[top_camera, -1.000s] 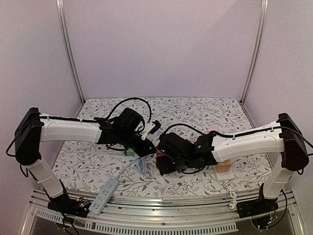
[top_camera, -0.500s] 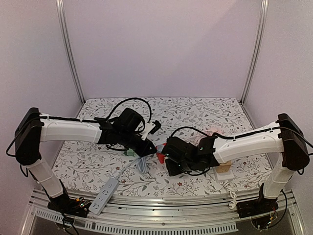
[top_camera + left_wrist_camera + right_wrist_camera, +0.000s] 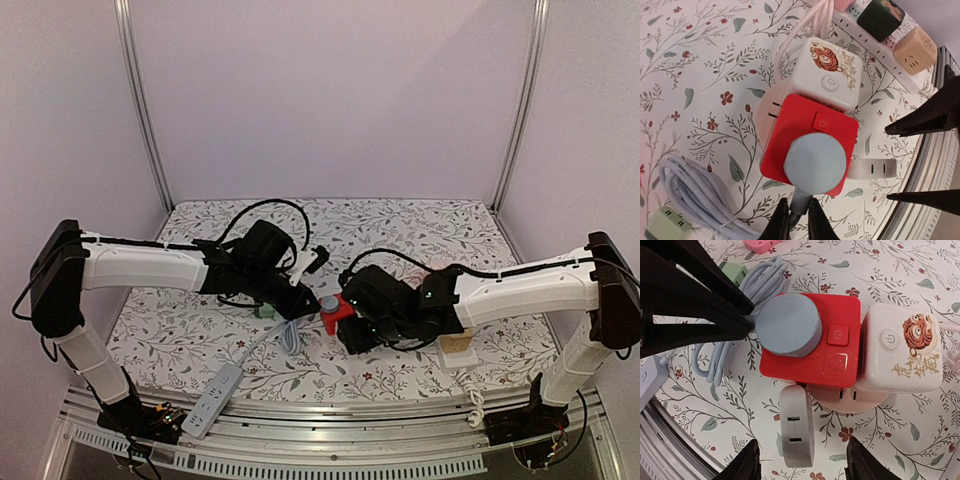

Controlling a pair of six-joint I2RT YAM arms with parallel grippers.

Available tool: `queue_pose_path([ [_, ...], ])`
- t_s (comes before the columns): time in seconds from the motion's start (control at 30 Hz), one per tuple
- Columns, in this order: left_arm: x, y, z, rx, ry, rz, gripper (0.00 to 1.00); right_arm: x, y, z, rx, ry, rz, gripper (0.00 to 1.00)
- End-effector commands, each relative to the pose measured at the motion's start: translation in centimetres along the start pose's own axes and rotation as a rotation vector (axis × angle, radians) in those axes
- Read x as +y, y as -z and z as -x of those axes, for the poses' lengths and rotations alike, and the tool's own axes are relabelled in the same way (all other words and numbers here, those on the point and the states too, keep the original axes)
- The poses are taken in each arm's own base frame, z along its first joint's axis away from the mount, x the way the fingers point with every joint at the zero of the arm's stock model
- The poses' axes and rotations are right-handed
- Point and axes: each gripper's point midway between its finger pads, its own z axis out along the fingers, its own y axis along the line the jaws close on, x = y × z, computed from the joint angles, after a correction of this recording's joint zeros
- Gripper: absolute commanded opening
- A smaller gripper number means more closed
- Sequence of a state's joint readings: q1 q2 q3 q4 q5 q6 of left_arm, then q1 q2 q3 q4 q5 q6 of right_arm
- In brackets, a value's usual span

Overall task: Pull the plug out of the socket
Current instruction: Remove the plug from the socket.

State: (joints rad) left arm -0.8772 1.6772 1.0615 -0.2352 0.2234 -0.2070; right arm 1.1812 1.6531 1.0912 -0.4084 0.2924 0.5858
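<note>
A round grey-blue plug (image 3: 815,162) (image 3: 787,325) sits in the top of a red socket cube (image 3: 832,125) (image 3: 840,360) (image 3: 337,313). My left gripper (image 3: 798,225) (image 3: 305,300) is shut on the plug's grey neck where the cable leaves it. Its black fingers (image 3: 690,305) come in from the left in the right wrist view. My right gripper (image 3: 802,467) (image 3: 354,328) hovers open over a flat white adapter (image 3: 796,427) beside the red cube, touching nothing.
A white cube with a tiger print (image 3: 827,72) (image 3: 902,355) adjoins the red one on a pale round base (image 3: 847,400). Coiled grey cable (image 3: 695,195) and a green adapter (image 3: 665,225) lie nearby. White power strips (image 3: 212,398) (image 3: 880,37) lie near the front edge.
My right gripper has drawn back to the right off the red socket cube, which now shows from above, and its jaws have narrowed a little. The left arm has stayed still.
</note>
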Motion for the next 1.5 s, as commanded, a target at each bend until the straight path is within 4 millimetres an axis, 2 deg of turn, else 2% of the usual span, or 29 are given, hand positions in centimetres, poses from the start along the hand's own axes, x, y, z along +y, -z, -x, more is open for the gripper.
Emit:
queue_pose_path([
  [0.0, -0.1, -0.1, -0.4, 0.027, 0.004, 0.016, 0.13, 0.8, -1.2, 0.7, 0.011, 0.027, 0.009, 0.57],
  [0.3, -0.1, -0.2, -0.3, 0.027, 0.005, 0.013, 0.14, 1.2, -3.8, 0.7, 0.035, 0.04, -0.034, 0.48],
  [0.4, -0.2, -0.1, -0.2, 0.022, 0.004, 0.011, 0.17, 1.3, -4.7, 0.5, 0.041, 0.041, -0.045, 0.41],
  [0.5, -0.2, 0.1, -0.1, 0.016, 0.0, 0.009, 0.22, 1.1, -5.1, 0.3, 0.041, 0.041, -0.061, 0.28],
  [0.63, -0.2, 0.6, -0.5, 0.012, -0.011, 0.015, 0.35, 0.6, -5.2, 0.0, 0.042, 0.037, -0.069, 0.14],
  [0.77, -0.3, 0.9, -1.3, 0.011, -0.02, 0.003, 0.61, 0.7, -4.9, -0.3, 0.03, 0.035, -0.003, 0.07],
  [0.83, -0.4, 0.8, -1.8, 0.016, -0.026, -0.01, 0.7, 1.0, -4.4, -0.1, 0.015, 0.038, 0.039, 0.04],
  [0.97, -0.7, 0.5, -2.1, 0.017, -0.044, -0.029, 0.84, 1.8, -3.8, 0.0, -0.006, 0.063, 0.12, 0.01],
  [1.3, -2.7, 0.1, -0.9, -0.011, -0.087, -0.146, 0.92, 3.0, -3.3, -0.7, -0.01, 0.14, 0.23, 0.0],
  [1.47, -2.4, -0.8, -0.8, 0.003, -0.095, -0.135, 0.93, 3.4, -2.9, -0.7, -0.011, 0.16, 0.255, 0.0],
])
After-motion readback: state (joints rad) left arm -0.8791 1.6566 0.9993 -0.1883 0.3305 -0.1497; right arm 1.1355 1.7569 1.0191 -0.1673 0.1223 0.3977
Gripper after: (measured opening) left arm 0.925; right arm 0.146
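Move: The white stub that the right hand goes for lies about 3 cm to its left, 1 cm ahead and 4 cm below. The red cube socket is 5 cm beyond the stub, with the white cube about 8 cm ahead and 2 cm right of the hand. The left hand still grips the neck of the grey plug, whose head is some 3 cm to its right; the stub is 6 cm back and 5 cm right of this hand. Right hand sinks 4 cm, going left 3, and pinches the white stub; left hand releases the grey plug. ##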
